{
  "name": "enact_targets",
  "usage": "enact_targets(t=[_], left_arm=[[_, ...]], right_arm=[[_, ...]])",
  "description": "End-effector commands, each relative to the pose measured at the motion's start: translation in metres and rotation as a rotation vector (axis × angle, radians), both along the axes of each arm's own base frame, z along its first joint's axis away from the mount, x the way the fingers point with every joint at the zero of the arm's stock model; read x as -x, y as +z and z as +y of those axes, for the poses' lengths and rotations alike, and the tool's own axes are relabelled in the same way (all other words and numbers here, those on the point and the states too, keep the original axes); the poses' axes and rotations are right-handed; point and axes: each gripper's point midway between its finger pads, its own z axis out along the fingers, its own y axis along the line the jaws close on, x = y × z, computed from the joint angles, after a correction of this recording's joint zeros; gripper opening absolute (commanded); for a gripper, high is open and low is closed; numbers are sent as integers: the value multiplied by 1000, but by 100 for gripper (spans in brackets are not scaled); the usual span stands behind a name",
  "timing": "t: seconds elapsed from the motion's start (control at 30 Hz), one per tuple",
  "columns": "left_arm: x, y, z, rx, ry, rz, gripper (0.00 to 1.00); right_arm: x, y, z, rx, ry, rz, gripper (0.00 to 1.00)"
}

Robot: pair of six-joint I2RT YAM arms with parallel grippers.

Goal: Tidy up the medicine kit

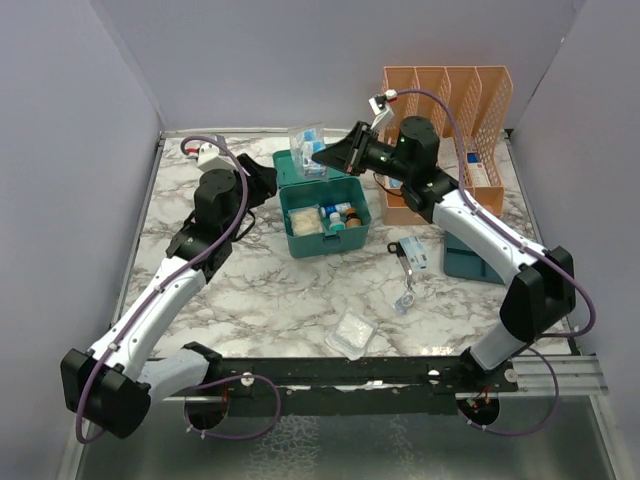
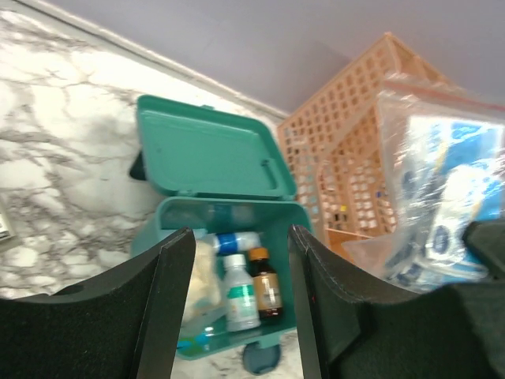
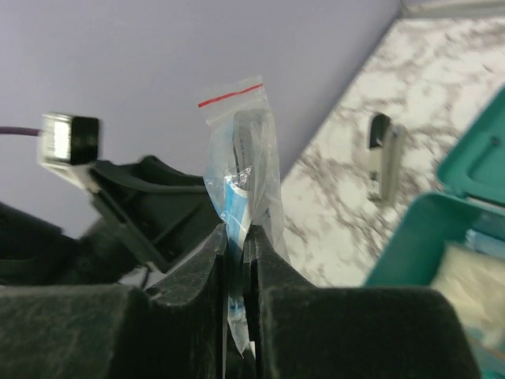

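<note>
The teal medicine kit [image 1: 325,232] stands open at mid-table with its lid [image 1: 310,172] tipped back. Inside, a white bottle [image 2: 239,292], a brown bottle [image 2: 267,288] and a pale pad lie side by side. My right gripper [image 1: 322,155] is shut on a clear zip bag [image 1: 307,145] of blue-and-white packets, held above the lid; the bag [image 3: 241,150] is pinched between the two pads. My left gripper [image 1: 268,182] hangs open and empty just left of the kit, its fingers [image 2: 170,308] framing the box [image 2: 221,229]. The bag [image 2: 442,197] hangs at right there.
An orange mesh file organizer [image 1: 447,110] stands at the back right. A teal tray [image 1: 470,262] lies in front of it. A small blue-white packet [image 1: 416,252], a small metal tool [image 1: 403,285] and a clear sachet [image 1: 352,333] lie on the marble.
</note>
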Motion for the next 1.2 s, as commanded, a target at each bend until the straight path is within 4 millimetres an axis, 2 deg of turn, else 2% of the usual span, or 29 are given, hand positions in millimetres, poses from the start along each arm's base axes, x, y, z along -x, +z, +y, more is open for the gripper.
enact_targets(t=[0.0, 0.17, 0.3, 0.4, 0.5, 0.73, 0.93, 1.17], left_arm=[[-9, -40, 25, -161, 66, 102, 54], [-17, -76, 26, -232, -17, 177, 54], [-19, -101, 22, -255, -96, 220, 54], [-24, -109, 22, -260, -113, 235, 54], [-28, -112, 25, -268, -121, 245, 54], [-25, -115, 32, -266, -111, 244, 54], [-23, -118, 30, -247, -121, 244, 54], [-23, -114, 33, -246, -100, 233, 54]], right_arm=[[-13, -73, 1, 225, 10, 100, 6], [-21, -132, -2, 384, 16, 188, 6], [-26, -165, 3, 435, 43, 260, 6], [-35, -183, 12, 436, 40, 322, 6], [-39, -196, 26, 424, 41, 370, 6], [-26, -221, 54, 399, 50, 498, 7], [-24, -240, 57, 400, 14, 589, 8], [-25, -261, 53, 433, -40, 615, 14]])
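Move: The green box I'm carrying the zip bag to has its middle about 30 cm below my right hand, some 2 cm ahead and level with it sideways. Inside it, the gauze bag lies about 5 cm to that hand's left and level fore and aft, and the brown bottle is 6 cm to its right, also level. The open lid is about 12 cm ahead, straight out. From my empty left hand, the box's middle lies roughly 12 cm right, 2 cm ahead and 26 cm below. I lower the zip bag into the left end of the green box with my right hand, dropping about 24 cm and shifting 5 cm left as the fingers tip down some 35 degrees. They keep their pinch on the bag, the squeeze easing only at the very end. My open left hand sinks about 13 cm to the left of the box, edging left and forward and tilting down. ##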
